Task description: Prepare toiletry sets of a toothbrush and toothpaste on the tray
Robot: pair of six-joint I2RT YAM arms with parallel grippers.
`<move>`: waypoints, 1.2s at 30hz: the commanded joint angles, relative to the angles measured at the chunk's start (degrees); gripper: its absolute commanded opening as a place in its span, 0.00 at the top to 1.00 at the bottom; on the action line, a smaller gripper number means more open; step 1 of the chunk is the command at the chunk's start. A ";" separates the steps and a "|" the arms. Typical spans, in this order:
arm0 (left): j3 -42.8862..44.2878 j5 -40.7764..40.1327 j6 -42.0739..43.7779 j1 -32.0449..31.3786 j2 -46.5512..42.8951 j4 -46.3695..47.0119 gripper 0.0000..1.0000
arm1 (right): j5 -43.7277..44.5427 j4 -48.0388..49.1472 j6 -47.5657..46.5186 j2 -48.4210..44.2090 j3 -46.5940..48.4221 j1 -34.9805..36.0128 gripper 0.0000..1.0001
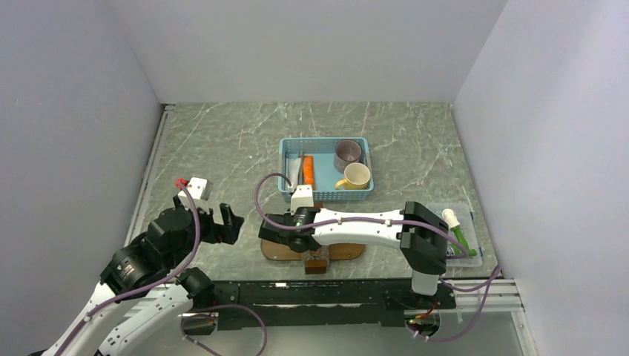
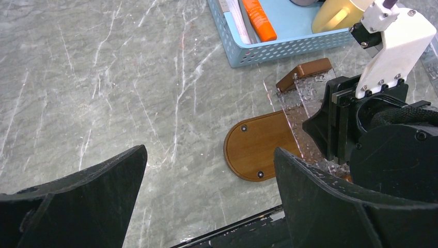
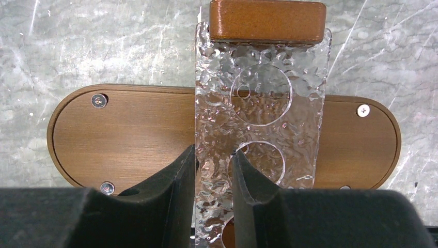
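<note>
The tray (image 3: 124, 129) is a dark-brown oblong board near the table's front edge, also in the top view (image 1: 348, 253) and the left wrist view (image 2: 258, 147). A clear textured panel (image 3: 261, 82) with round holes crosses its middle, capped by a wooden block (image 3: 267, 20). My right gripper (image 3: 213, 152) is shut on the strip between the panel's left edge and a hole. Low over the tray in the top view is that right gripper (image 1: 285, 236). A pale slim toothbrush (image 2: 237, 20) and a flat orange tube (image 2: 260, 19) lie in the basket. My left gripper (image 2: 210, 150) hangs open and empty left of the tray.
The light-blue mesh basket (image 1: 285, 152) behind the tray also holds a grey cup (image 1: 347, 155) and a yellow mug (image 1: 356, 176). A small clear box (image 1: 467, 215) at the right edge holds a green item and a white-capped one. White walls enclose the table.
</note>
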 commanded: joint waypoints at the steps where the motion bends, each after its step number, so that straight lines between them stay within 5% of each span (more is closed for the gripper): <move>1: -0.03 -0.94 -0.34 -0.05 0.62 1.79 0.01 | 2.29 -0.97 1.23 0.07 2.03 -0.09 0.80; 13: -0.07 -0.83 -0.35 -0.02 0.65 1.79 0.01 | 2.65 -2.53 1.58 0.04 3.27 -0.02 0.49; 36: 0.04 -0.29 -0.16 -0.01 2.05 2.04 0.01 | 3.13 -8.38 -7.07 -11.23 5.83 -1.96 0.48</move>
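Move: The clear rack with brown ends already stands across the wooden tray, its left side still between your right fingertips. Its middle is about 3 cm to the right, 1 cm back and 3 cm below that hand. The tray's middle lies some 2 cm right, level and 6 cm below; the blue basket is about 20 cm ahead and 6 cm right, 4 cm lower. From the left hand, the rack is roughly 26 cm right, about level, 17 cm lower. Let go of the clear rack with the right gripper: spread the fingers from their narrow pinch to about half open while the hand stays nearly in place. Then lift it straight up, slowly at first and then fast, about 6 cm clear of the rack, attitude almost unchanged. ##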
